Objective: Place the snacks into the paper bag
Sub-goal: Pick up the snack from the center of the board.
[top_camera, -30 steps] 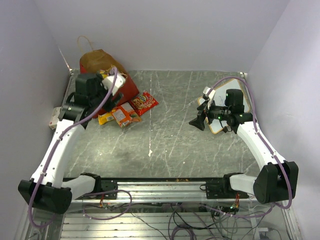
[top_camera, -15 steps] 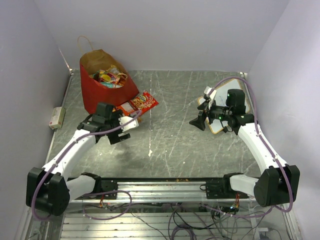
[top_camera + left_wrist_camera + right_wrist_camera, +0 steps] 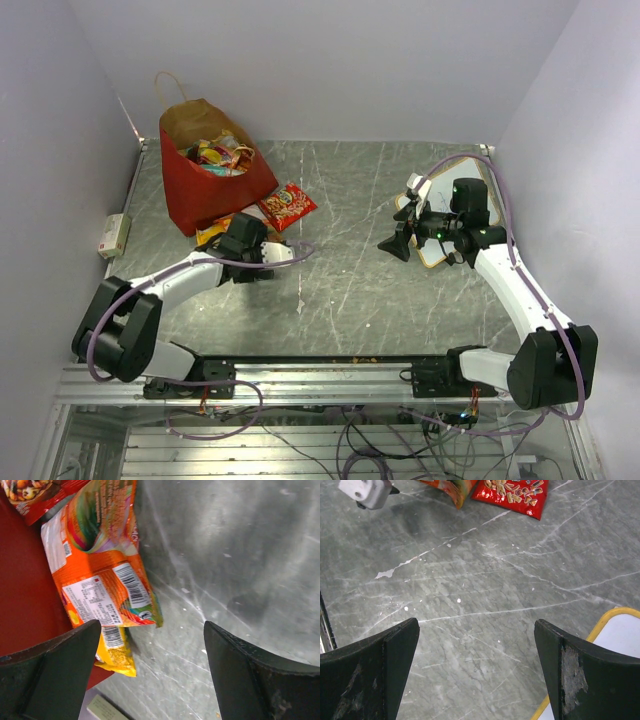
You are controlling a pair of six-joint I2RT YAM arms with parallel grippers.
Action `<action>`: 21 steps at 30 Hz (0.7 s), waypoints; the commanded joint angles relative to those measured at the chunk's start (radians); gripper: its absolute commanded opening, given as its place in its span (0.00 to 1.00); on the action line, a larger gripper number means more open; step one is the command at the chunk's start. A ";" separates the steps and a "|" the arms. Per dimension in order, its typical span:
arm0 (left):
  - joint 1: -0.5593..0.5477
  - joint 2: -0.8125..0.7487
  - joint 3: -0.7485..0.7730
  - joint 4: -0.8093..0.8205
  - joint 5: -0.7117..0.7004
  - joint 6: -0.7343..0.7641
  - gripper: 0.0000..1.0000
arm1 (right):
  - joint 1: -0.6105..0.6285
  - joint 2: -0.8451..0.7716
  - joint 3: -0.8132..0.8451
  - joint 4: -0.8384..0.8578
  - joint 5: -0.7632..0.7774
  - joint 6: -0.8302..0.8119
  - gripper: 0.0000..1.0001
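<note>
The red paper bag (image 3: 205, 190) stands at the back left with several snacks (image 3: 215, 155) inside its open top. At its foot lie a red packet (image 3: 288, 205), an orange multicolour packet (image 3: 100, 580) and a small yellow one (image 3: 116, 652). My left gripper (image 3: 234, 240) is low over the table beside these, open and empty (image 3: 150, 672); the orange packet lies just ahead of its fingers, against the bag's red wall (image 3: 25, 595). My right gripper (image 3: 398, 243) hangs open and empty over bare table (image 3: 475, 665), far right of the snacks. From there the red packet (image 3: 512, 495) shows far off.
A white board with a yellow-orange edge (image 3: 433, 258) lies under the right arm, its corner showing in the right wrist view (image 3: 615, 645). A small white box (image 3: 113, 235) sits at the table's left edge. Walls close in the left, back and right sides.
The left arm has come down from over the paper bag to the table beside the packets at its foot, and its jaws have widened. The right arm has not moved.
</note>
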 commanded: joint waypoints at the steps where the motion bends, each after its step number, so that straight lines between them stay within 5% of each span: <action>1: -0.010 0.040 -0.013 0.161 -0.109 0.016 0.93 | -0.004 0.003 0.007 -0.004 -0.013 -0.011 0.99; 21: -0.022 0.161 -0.017 0.235 -0.172 -0.066 0.50 | -0.003 0.005 0.002 -0.002 0.010 -0.021 0.99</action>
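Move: The orange snack pack lies ahead of the left hand, its middle some 8 cm forward, 3 cm right and 4 cm below; its near-left corner is closest. The yellow pack pokes out about 7 cm ahead and 7 cm left, 5 cm below, and the red snack bag sits roughly 15 cm ahead, 11 cm right. The paper bag stands about 20 cm forward, 7 cm left. From the right hand the orange pack is about 35 cm left, 7 cm forward, 17 cm below. The left fingertips come to the near-left corner of the orange pack, one on the bag side and one on the near side, and start to squeeze it between them. The hand first slides forward, about 3 cm in all, then sinks some 2.5 cm, turning barely, while the fingers go from nearly wide open to about half. ##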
